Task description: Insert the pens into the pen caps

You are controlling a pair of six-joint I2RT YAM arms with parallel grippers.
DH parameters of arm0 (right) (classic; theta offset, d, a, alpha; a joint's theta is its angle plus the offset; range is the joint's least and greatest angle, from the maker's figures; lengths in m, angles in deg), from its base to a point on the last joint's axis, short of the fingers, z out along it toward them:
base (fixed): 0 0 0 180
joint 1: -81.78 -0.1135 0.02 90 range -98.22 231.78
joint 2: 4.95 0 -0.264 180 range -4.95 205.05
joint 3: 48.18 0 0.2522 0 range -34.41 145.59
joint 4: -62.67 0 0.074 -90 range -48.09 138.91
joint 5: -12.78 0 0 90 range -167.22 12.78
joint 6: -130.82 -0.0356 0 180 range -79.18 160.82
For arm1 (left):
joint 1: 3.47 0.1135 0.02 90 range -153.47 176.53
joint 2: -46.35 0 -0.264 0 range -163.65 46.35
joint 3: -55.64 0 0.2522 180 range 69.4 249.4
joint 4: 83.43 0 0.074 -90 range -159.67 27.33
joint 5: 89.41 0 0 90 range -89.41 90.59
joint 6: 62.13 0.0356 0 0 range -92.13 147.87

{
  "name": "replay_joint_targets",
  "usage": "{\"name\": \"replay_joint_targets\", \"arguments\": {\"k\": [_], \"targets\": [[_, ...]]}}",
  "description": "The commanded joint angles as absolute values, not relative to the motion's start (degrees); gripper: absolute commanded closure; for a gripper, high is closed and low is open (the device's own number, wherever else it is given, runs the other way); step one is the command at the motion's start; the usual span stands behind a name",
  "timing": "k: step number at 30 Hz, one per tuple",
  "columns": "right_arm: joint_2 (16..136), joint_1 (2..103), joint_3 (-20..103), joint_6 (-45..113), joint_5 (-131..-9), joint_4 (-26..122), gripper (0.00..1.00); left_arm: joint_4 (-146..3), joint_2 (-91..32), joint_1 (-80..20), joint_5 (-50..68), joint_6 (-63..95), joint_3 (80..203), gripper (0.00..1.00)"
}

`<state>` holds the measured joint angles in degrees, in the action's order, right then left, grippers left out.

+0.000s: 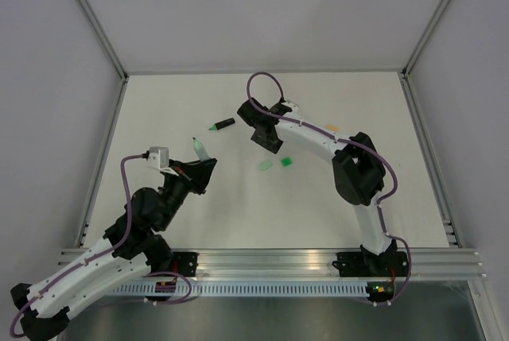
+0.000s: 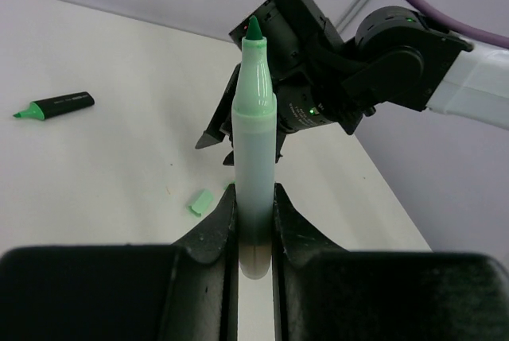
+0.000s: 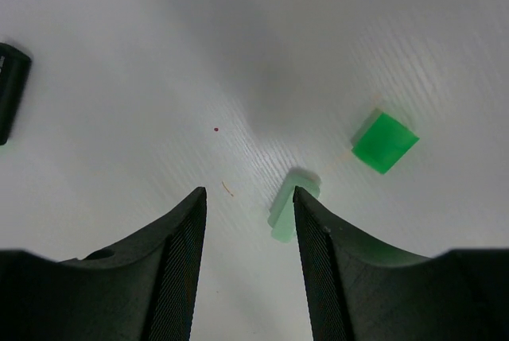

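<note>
My left gripper (image 1: pixel 200 163) is shut on a pale pen (image 2: pixel 254 150) by its lower barrel, green tip (image 2: pixel 254 29) pointing up and away. A black pen with a green end (image 1: pixel 222 125) lies on the table at the back left (image 2: pixel 56 106). Two pen caps lie mid-table: a pale green one (image 1: pixel 265 165) and a bright green one (image 1: pixel 286 162). My right gripper (image 3: pixel 248 194) hangs open just over them. The pale cap (image 3: pixel 290 206) lies below the jaws, in line with the right fingertip (image 3: pixel 334 261). The bright cap (image 3: pixel 385 141) sits outside, to the right.
A small orange item (image 1: pixel 334 127) lies beside the right arm's forearm (image 1: pixel 314 136). The white table (image 1: pixel 238 222) is edged by aluminium rails (image 1: pixel 103 150) and grey walls. The right arm's wrist (image 2: pixel 318 63) fills the space just beyond the held pen.
</note>
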<state>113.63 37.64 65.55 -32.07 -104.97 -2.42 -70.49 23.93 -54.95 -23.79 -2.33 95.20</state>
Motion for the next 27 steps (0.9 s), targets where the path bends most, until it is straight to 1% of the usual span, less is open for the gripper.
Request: {"name": "replay_joint_targets", "arguments": {"k": [1,8,19,27], "targets": [[118.43,37.31,71.49,-43.28,-103.33,-12.88,0.46,-70.29,26.12,-54.97,-27.98,-2.10,94.63,0.98],[119.24,37.31,69.65,-47.33,-102.00,-13.84,0.47,-70.20,26.48,-54.97,-27.89,-2.01,94.63,0.98],[121.52,37.05,68.16,-48.66,-98.75,-12.44,0.46,-70.38,26.31,-54.97,-27.80,-2.01,94.54,0.98],[122.66,36.52,67.36,-50.59,-98.58,-12.27,0.46,-70.20,26.92,-54.97,-27.80,-2.10,94.45,0.98]]}}
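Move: The pale green cap lies on the table about 3 cm back from the open right hand, 1 cm to its right and some 8 cm below. Its neighbours, at the same depth, are the bright green cap, 2 cm back and 9 cm right of the hand, and the black pen, 13 cm ahead and 16 cm left. From the left hand the pale green cap lies about 13 cm ahead, 18 cm right and 26 cm below. No contact can be seen yet: the right hand sinks about 6 cm and draws back 3 to 4 cm towards the pale green cap, bringing its half-open fingers over either side. It drops quickly, nearly levels off, then goes down and back again more slowly, while the fingers tip about 10 degrees steeper and the wrist turns as much clockwise. ##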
